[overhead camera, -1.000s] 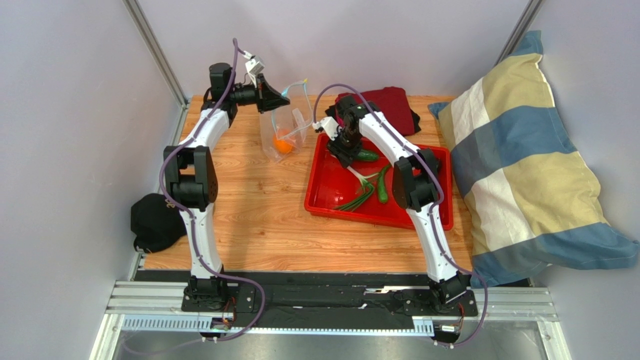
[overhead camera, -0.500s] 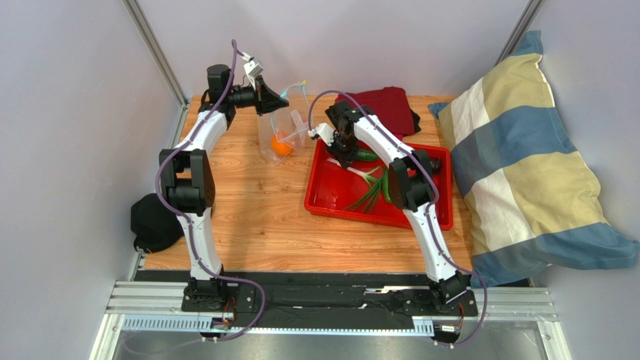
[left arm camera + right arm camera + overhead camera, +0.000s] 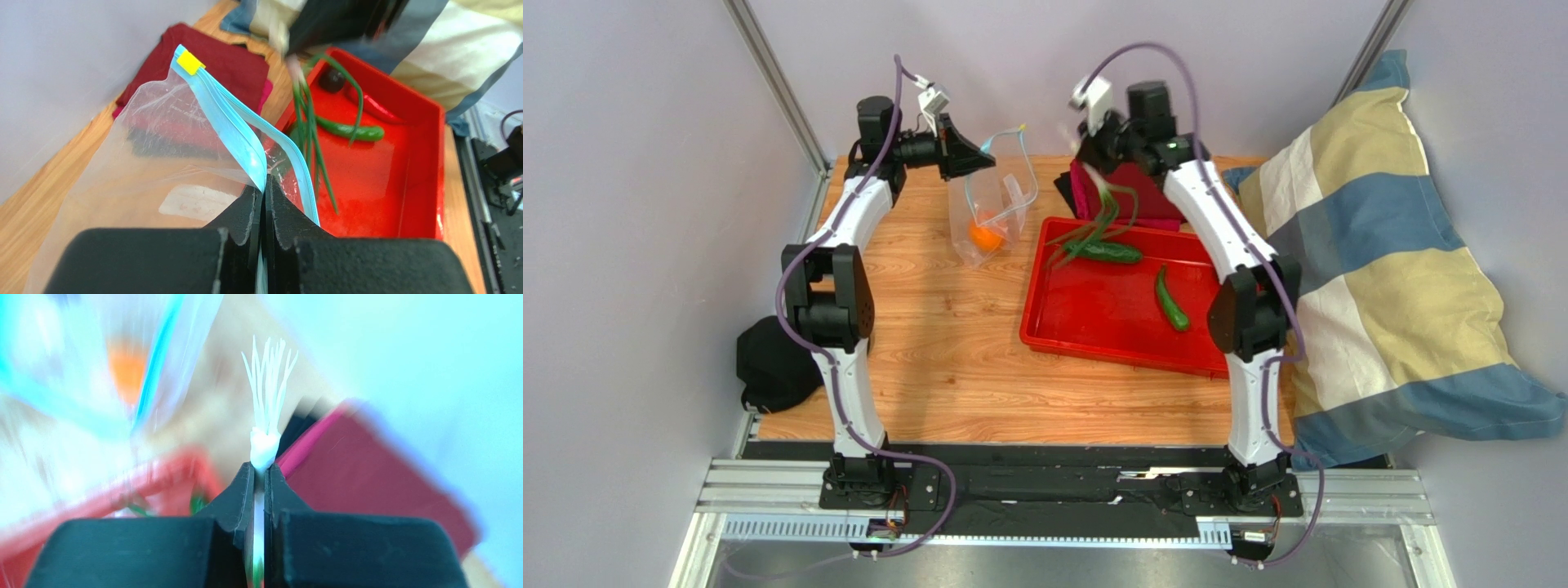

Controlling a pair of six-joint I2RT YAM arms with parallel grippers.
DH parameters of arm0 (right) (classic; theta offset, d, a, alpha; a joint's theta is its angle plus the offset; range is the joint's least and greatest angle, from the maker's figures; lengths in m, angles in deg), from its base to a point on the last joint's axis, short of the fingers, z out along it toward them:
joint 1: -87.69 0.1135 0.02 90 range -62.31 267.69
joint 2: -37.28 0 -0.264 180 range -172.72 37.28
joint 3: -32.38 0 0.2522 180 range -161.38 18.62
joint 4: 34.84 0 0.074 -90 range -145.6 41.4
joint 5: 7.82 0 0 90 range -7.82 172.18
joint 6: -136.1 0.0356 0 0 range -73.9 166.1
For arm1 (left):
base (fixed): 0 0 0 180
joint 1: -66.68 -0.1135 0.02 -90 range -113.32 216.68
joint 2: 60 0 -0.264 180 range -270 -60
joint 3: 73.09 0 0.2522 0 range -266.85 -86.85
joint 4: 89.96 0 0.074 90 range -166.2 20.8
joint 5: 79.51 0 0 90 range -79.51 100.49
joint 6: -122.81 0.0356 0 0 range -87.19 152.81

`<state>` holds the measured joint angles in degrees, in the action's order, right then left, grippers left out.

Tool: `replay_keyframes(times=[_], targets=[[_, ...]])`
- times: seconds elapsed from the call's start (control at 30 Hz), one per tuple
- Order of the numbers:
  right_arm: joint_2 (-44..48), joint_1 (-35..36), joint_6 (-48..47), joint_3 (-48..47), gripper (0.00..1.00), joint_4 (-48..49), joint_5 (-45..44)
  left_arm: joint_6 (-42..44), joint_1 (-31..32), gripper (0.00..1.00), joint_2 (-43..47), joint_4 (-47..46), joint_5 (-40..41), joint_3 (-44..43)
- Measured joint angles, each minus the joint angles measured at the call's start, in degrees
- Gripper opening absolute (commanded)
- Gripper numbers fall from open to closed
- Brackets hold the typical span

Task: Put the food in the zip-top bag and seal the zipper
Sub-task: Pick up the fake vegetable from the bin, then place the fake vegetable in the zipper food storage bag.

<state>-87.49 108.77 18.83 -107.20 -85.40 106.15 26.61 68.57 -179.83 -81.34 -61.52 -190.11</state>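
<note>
The clear zip-top bag [image 3: 995,206] hangs open at the back of the table with the orange fruit [image 3: 986,238] inside. My left gripper [image 3: 265,191] is shut on its bluish zipper [image 3: 228,117]. High over the red tray's far edge, my right gripper [image 3: 259,471] is shut on the green onion [image 3: 265,444] at its white root end; the green leaves [image 3: 1091,223] dangle below. Two long green vegetables [image 3: 1109,252] [image 3: 1171,300] lie in the tray. The left wrist view also shows the red chili [image 3: 375,108] and the small dark round piece [image 3: 333,78].
The red tray [image 3: 1100,333] sits right of centre on the wooden table. A maroon cloth [image 3: 1171,181] lies behind it, and a striped pillow [image 3: 1382,270] leans at the right edge. A black cap [image 3: 775,361] rests off the table's left side.
My right gripper has shut on the green onion and lifted it out of the tray, up and toward the back. The left gripper and the bag have stayed nearly still.
</note>
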Motion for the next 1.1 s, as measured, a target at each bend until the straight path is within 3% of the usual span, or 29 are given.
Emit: replay_keyframes(times=[0.23,0.4,0.5,0.63,0.7,0.9,1.1], targets=[[8.0,-3.1,23.08,0.92,0.0,33.59,6.16,-14.75,-0.11,0.0,-2.34,-13.9,-3.17,-3.87],[7.1,-1.27,39.85,0.61,0.0,51.8,10.97,-28.79,-0.15,0.0,-9.68,-21.33,-7.34,-13.79],[6.32,0.68,45.16,2.23,0.0,61.11,13.33,-40.19,-0.09,0.0,-15.63,-27.04,-10.23,-21.57],[4.76,3.67,46.93,6.1,0.0,71.97,16.83,-53.13,0.33,0.0,-23.67,-31.12,-11.69,-32.41],[2.43,5.16,47.34,6.69,0.0,76.22,19.26,-57.55,0.39,0.0,-25.33,-32.11,-12.17,-33.16],[-4.98,7.39,46.86,6.95,0.0,82.6,24.55,-59.14,0.39,0.0,-24.92,-32.74,-12.96,-26.69],[-10.03,6.56,40.15,6.95,0.0,84.37,26.03,-59.47,0.39,0.0,-24.9,-33.2,-13.18,-26.32]])
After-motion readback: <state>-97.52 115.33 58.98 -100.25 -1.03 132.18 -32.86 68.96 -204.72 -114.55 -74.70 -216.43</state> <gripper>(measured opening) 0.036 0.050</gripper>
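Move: The mouth of the bag lies about 14 cm to the left of my right hand, 4 cm back and roughly level with it; from my left hand, pinching its zip edge, it is 4 cm to the right, 2 cm back and 4 cm lower. From my right hand, the orange in the bag sits some 18 cm left, 2 cm back and 17 cm below, and the cucumber 5 cm right, 3 cm back and 20 cm down. Keeping the spring onion pinched by its white root end, my right hand swings up about 27 cm, then left some 16 cm and partly back down over the bag, rolling until its fingers point left and slightly up. My left hand keeps the zip edge pinched, rises about 5 cm and sinks again, easing forward slightly and rolling some 25 degrees. ##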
